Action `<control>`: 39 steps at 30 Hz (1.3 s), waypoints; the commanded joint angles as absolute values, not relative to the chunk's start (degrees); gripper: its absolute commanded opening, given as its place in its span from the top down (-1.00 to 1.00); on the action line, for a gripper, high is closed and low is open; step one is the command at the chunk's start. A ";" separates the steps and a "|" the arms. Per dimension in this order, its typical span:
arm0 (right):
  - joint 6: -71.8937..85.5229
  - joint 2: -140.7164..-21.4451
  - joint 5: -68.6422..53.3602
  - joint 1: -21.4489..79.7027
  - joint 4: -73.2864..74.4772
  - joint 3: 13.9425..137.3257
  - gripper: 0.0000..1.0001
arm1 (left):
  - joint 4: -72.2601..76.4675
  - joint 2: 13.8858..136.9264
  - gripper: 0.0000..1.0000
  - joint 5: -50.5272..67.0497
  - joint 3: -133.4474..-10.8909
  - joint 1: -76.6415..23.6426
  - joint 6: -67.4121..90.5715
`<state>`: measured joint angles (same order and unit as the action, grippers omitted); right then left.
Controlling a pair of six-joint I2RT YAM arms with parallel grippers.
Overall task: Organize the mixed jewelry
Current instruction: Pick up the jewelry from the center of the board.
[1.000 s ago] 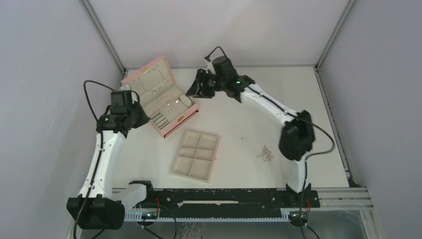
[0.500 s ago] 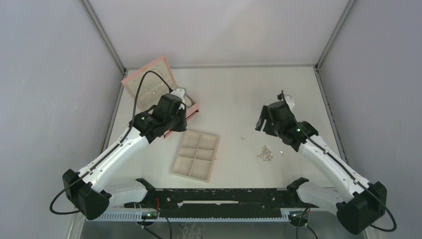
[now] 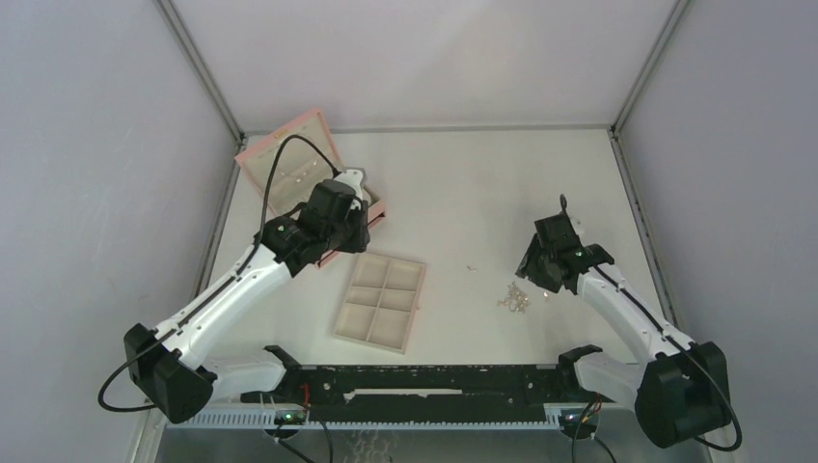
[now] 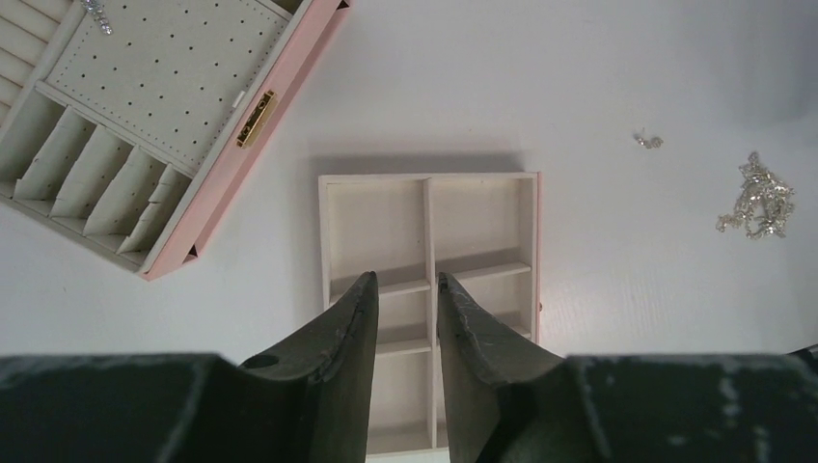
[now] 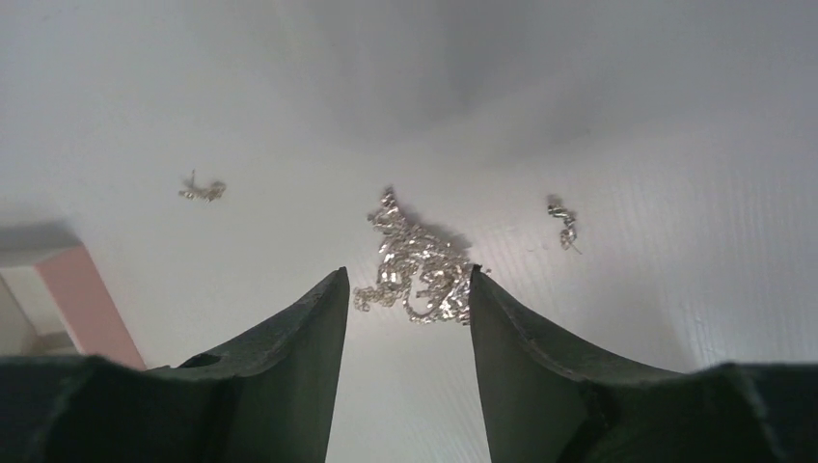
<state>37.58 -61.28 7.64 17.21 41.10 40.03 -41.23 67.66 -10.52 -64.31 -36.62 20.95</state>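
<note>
The mixed jewelry lies loose on the white table. A silver chain cluster (image 3: pixel 513 299) (image 5: pixel 415 265) (image 4: pixel 757 198) has two tiny pieces near it (image 5: pixel 203 191) (image 5: pixel 562 222). My right gripper (image 5: pixel 405 275) (image 3: pixel 533 276) hovers open just short of the cluster, nothing between its fingers. My left gripper (image 4: pixel 405 282) (image 3: pixel 355 231) hangs above the beige six-compartment tray (image 4: pixel 371 227) (image 3: pixel 367 273), jaws a little apart and empty.
The pink jewelry box (image 3: pixel 289 159) (image 4: pixel 241 135) stands open at the back left with its drawer pulled out; a silver piece (image 4: pixel 96 14) lies inside. Grey walls close in the table on three sides.
Both arms have left the pink box. The left arm swung over the tray and its jaws parted slightly. The right arm came back and down to the chain cluster, its jaws narrowing somewhat.
</note>
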 commanded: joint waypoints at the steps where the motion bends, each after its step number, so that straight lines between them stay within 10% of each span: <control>1: 36.21 -62.09 5.86 12.42 40.25 38.84 -0.10 | -39.53 67.65 0.30 -9.48 -66.53 -36.73 20.69; 26: 38.72 -68.93 4.20 1.66 38.63 34.04 0.04 | -40.52 69.14 0.31 -10.32 -65.79 -36.65 19.86; 39: 38.93 -68.32 5.36 1.53 38.24 33.84 0.46 | -40.76 69.76 0.30 -10.73 -66.14 -36.74 19.60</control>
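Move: The right hand, open, is going for the small piece of jewelry at the right of the board, about 5 cm to its right, 2 cm back and some 7 cm below. The larger jewelry pile lies just 1 cm to this hand's left and 3 cm back; the other small piece is roughly 10 cm left and 3 cm ahead, at the same depth. From the left hand, the target is about 38 cm right, 6 cm back and 20 cm down. The right fingertips come down close over the small piece on the far side of the pile from the tray, one tip right at its near end, though contact can't be made out. The hand first slides about 5 cm right while sinking, then sinks on and draws back slightly, some 5 cm down in all, turning clockwise about 15 degrees and pointing more steeply down; it then stops, its fingers narrowing to about half their opening without shutting. ##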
